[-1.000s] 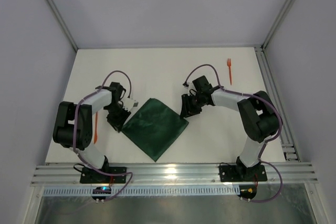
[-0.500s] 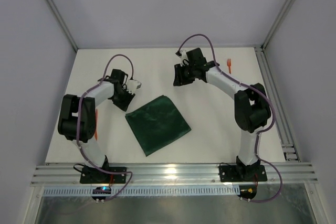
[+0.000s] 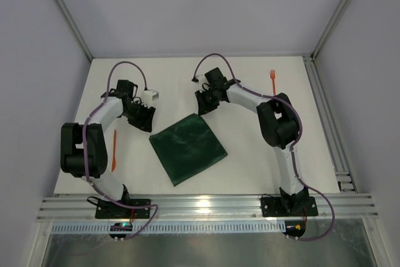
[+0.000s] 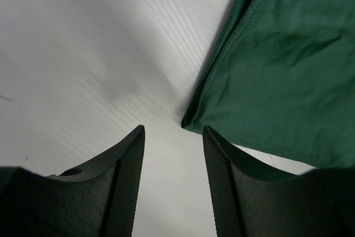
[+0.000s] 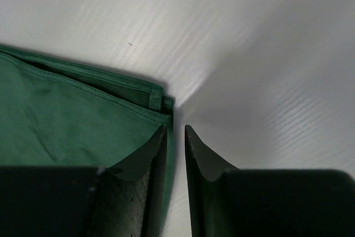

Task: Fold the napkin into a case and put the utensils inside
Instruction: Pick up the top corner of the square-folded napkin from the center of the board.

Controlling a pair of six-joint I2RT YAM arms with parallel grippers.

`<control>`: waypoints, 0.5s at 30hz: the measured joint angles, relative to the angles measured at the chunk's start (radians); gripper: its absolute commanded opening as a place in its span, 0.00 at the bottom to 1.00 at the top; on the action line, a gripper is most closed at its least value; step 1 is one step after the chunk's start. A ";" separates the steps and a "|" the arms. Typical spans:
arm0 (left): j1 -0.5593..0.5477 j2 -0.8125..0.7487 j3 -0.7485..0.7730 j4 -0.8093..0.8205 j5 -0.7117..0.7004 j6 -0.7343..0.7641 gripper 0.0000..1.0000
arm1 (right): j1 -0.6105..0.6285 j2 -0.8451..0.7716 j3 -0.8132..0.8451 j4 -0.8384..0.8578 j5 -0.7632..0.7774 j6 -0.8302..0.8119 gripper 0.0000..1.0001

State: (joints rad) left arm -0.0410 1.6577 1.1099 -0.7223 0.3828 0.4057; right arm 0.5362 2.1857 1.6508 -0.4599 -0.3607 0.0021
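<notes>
The dark green napkin [image 3: 187, 148] lies folded flat as a tilted square mid-table. My left gripper [image 3: 145, 120] is open just off its left corner; in the left wrist view that corner of the napkin [image 4: 277, 70] lies just ahead of the left gripper [image 4: 173, 131], with bare table between the fingers. My right gripper [image 3: 201, 105] sits at the far corner. In the right wrist view the right gripper [image 5: 175, 129] is drawn close on the napkin [image 5: 66, 115] hem, leaving a thin slit. An orange fork [image 3: 272, 79] lies far right, and another orange utensil [image 3: 114, 151] lies left by the left arm.
The white table [image 3: 250, 129] is walled by grey panels on three sides. An aluminium rail [image 3: 200, 207] runs along the near edge where both arm bases are bolted. A second rail [image 3: 325, 117] borders the right side.
The napkin turned and shifted slightly, then stayed put. My left gripper let go of it and opened beside the left corner. My right gripper swung left to the far corner and closed down.
</notes>
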 measured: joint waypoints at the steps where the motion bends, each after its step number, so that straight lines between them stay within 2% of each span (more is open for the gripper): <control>1: -0.015 0.004 0.000 0.000 0.008 -0.001 0.50 | 0.006 0.002 0.006 0.001 -0.002 -0.005 0.23; 9: -0.068 0.058 -0.004 0.010 0.021 -0.005 0.41 | 0.005 0.041 0.029 0.014 -0.009 -0.023 0.24; 12: -0.067 0.068 -0.012 0.011 0.021 -0.006 0.32 | 0.000 0.043 0.029 0.018 -0.030 -0.027 0.27; 13: -0.068 0.070 -0.014 0.011 0.022 -0.006 0.26 | -0.001 0.044 0.029 0.019 -0.037 -0.027 0.27; 15: -0.068 0.075 -0.016 0.011 0.021 -0.005 0.21 | -0.001 0.045 0.029 0.019 -0.051 -0.028 0.27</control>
State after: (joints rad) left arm -0.1093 1.7329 1.0935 -0.7113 0.4042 0.4011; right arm 0.5354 2.2307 1.6802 -0.4412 -0.4122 -0.0261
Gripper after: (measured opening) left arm 0.260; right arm 0.265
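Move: The left gripper aims at the napkin's left corner, some 2 cm back, 3 cm to its right and about 4 cm below; the napkin's middle lies roughly 8 cm back and 16 cm right of that hand, the orange utensil about 8 cm back and 10 cm left. The right gripper is almost at the napkin's top corner, about 1 cm to its left and 2 cm below; from it, the left corner is some 10 cm back and 18 cm left. Bring the left gripper right, down and slightly back, roughly 4 cm in all, to the napkin's left corner, sliding right first and then sinking while the fingers narrow to about half their gap around the line of the corner. Keep the right gripper at the top corner, easing it only about 1 cm left and 1 cm down, its narrow gap nearly unchanged and one fingertip nudging the upper layer's hem. ##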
